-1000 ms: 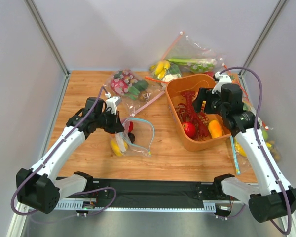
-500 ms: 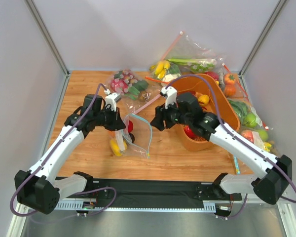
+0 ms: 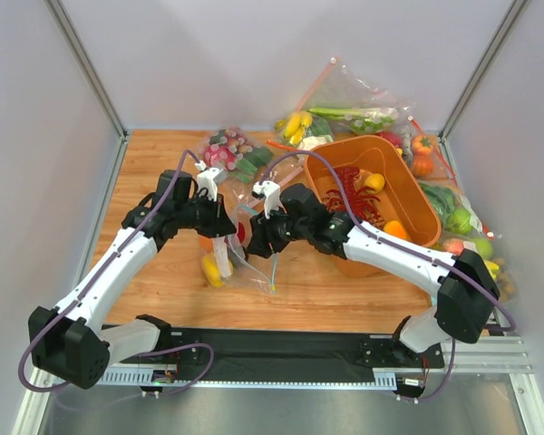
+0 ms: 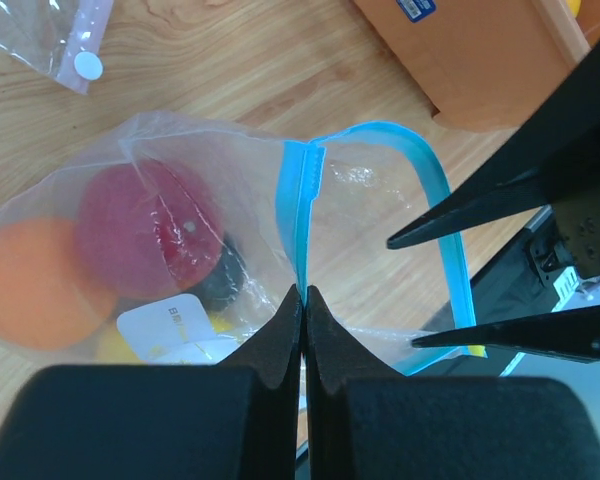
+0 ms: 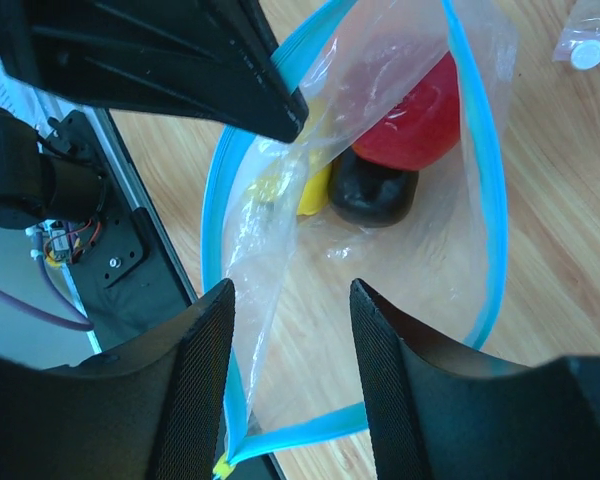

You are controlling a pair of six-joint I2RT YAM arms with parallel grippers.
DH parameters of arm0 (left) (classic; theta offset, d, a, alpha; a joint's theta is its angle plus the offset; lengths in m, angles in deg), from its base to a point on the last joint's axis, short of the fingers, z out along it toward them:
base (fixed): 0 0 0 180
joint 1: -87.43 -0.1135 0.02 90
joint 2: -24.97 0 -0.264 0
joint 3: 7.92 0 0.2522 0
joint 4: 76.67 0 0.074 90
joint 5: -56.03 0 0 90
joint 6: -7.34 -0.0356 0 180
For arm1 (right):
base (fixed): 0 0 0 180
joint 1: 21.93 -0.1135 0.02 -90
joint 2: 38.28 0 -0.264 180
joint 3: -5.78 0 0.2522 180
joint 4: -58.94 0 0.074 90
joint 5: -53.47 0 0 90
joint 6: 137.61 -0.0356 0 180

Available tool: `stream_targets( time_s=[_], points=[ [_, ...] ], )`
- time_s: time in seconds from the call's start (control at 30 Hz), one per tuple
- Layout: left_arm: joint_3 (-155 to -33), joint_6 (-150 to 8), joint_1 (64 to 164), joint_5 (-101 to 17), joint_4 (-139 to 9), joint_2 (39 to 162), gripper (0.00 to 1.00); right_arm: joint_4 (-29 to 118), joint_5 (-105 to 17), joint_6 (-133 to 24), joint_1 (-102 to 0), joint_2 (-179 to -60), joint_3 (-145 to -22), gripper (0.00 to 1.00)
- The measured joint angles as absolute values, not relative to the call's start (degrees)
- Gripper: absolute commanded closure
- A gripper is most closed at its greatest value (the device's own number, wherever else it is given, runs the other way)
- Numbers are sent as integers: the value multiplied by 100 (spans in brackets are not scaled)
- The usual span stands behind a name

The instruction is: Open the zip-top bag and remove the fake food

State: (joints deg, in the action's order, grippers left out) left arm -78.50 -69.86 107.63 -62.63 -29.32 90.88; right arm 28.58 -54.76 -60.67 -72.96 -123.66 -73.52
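Note:
The zip-top bag (image 3: 247, 258) lies on the table left of centre, with its teal-blue zip strip (image 4: 440, 200) spread into an open loop. My left gripper (image 3: 227, 227) is shut on one side of the strip (image 4: 302, 292) and holds it up. My right gripper (image 3: 257, 243) is open at the bag's mouth, with its jaws over the opening (image 5: 290, 300) and not touching the fruit. Inside lie the fake food: a red fruit (image 5: 420, 110), a dark one (image 5: 375, 190), a yellow one (image 5: 310, 190) and an orange one (image 4: 35, 285). A white label (image 4: 165, 325) shows on the bag.
An orange bin (image 3: 415, 190) holding a red lobster (image 3: 344, 181) and small fruits stands right of the bag. Other clear bags of toy food lie at the back (image 3: 236, 154) (image 3: 344, 113) and along the right edge (image 3: 453, 217).
My right arm has swung left from over the orange bin to the bag's mouth. The bin has shifted a little. My left gripper has kept its hold on the strip.

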Motion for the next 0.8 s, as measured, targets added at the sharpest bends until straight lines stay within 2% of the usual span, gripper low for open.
stream_targets(
  time_s=[0.53, 0.57, 0.6, 0.63, 0.8],
  points=[
    [-7852, -6698, 11288, -6497, -3503, 9189, 99, 3824, -4956, -6380, -7291, -13105, -7103, 46],
    [-7841, -6650, 11288, -6493, -3573, 9187, 89, 3912, -4932, -6419, -7289, -13131, -7057, 46],
    [-7826, -6632, 11288, -6473, -3617, 9178, 83, 4001, -4915, -6472, -7289, -13158, -7013, 46],
    [-7791, -6591, 11290, -6408, -3667, 9156, 69, 4084, -4899, -6515, -7289, -13186, -6980, 46],
    [-7387, -6322, 11292, -5647, -3809, 8651, 51, 4327, -4873, -6651, -7289, -13293, -6876, 46]
  ],
)
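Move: The black fruit in the bag lies about 6 cm ahead of the right hand, 6 cm to its left and some 9 cm below. The red fruit sits roughly 11 cm ahead and 8 cm left of that hand; the yellow pepper is 2 cm ahead and 13 cm left, both 8 to 9 cm below. The left hand, still pinching the blue zip strip, has the black fruit about 2 cm ahead, level sideways, and 11 cm below. Downward, with some 3 cm of forward and a little leftward travel, the right hand sinks about 6 cm into the bag's mouth towards the black fruit, fingers staying half open and turning slightly clockwise. Meanwhile the left hand carries its pinched zip strip nearly 4 cm right, rising slightly, then opens about halfway as it comes back 2 cm left, ending its pinch with the strip between its fingers. ##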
